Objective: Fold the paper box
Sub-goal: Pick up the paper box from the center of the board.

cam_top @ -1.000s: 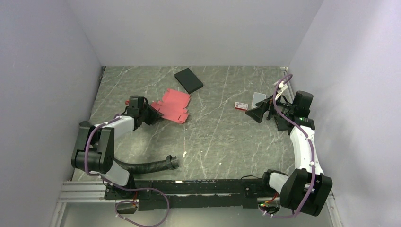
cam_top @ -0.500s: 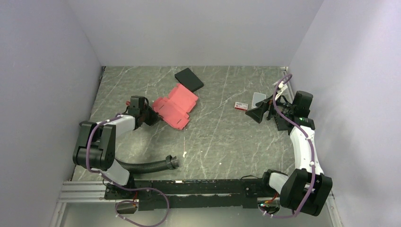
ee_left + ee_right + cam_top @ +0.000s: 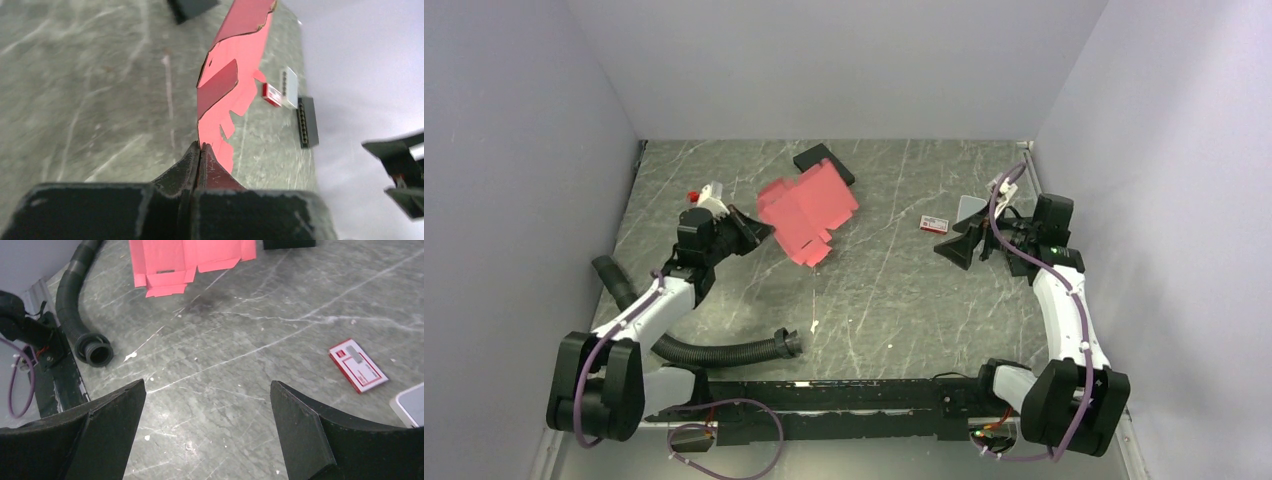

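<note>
The paper box is a pinkish-red die-cut sheet with flaps, held up off the grey marble table at the back left. My left gripper is shut on the sheet's near left edge. In the left wrist view the jaws pinch the thin card, and the paper box stands edge-on and runs away from them. My right gripper hovers at the right side, open and holding nothing. In the right wrist view it stands wide over bare table, with the paper box far ahead at the top.
A black flat box lies behind the sheet, partly hidden by it. A small red-and-white carton and a pale flat piece lie near the right gripper. A black corrugated hose curls across the near left. Walls close three sides.
My left gripper closed on the sheet's edge and lifted it off the table, tilting it up and toward the back. The left arm rose. The right gripper edged slightly left.
</note>
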Controlling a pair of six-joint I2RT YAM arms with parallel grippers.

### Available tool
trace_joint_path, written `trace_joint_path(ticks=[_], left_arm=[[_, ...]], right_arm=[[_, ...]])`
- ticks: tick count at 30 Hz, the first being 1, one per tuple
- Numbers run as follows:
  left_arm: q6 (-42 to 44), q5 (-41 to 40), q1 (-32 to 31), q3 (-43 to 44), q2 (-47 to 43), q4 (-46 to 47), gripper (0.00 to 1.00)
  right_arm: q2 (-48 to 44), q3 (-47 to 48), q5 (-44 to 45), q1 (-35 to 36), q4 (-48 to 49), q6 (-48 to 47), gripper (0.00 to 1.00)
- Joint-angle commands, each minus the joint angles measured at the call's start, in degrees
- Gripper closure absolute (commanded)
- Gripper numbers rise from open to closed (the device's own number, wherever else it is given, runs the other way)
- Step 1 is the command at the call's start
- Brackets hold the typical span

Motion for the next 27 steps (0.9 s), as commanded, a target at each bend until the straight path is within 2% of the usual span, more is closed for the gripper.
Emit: trace_joint_path(ticks=[1, 7, 12, 17, 27], left_arm=[[10.08, 7.07, -3.25, 0.18, -2.24, 11.80, 1.00], [15.15, 13.17, -8.91, 1.73, -0.88, 17.07, 1.00], [22.29, 13.16, -15.55, 3.37, -0.97, 15.58, 1.00], [24.98, 13.48, -20.48, 3.97, -0.10, 16.82, 1.00], [25.96, 13.15, -24.10, 5.02, 2.43, 17.39, 1.00]], right_arm=[[-0.37, 1.44, -2.64, 2.58, -0.09, -3.72, 0.00], [-0.49, 0.18, -2.33, 4.22, 3.94, -0.91, 0.00], [0.20, -0.07, -0.97, 4.17, 7.39, 2.74, 0.00], [1.29, -2.03, -2.95, 4.29, 11.98, 5.98, 0.00], [2.56, -3.37, -4.45, 6.39, 13.98, 6.36, 0.01]])
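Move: The paper box is already off the table, pinched at its left edge by the left fingers, its middle about 9 cm to that hand's right and 4 cm ahead. The right gripper it is taken to stands some 38 cm right, 5 cm nearer and 6 cm higher; a black case lies 21 cm ahead, 12 cm right, 11 cm below. From the right hand, the box's middle is about 29 cm left, 8 cm ahead, 6 cm below; the red-white packet lies 13 cm straight ahead, 18 cm below. The paper box, still pinched in the shut left fingers, is swept about 15 cm right and some 8 cm back, rising roughly 5 cm, towards the right gripper. The left wrist turns about 40 degrees clockwise and tips up out of its downward slant. The right hand, fingers kept wide open, eases 3 cm left to meet its free edge; contact there can't be seen. ##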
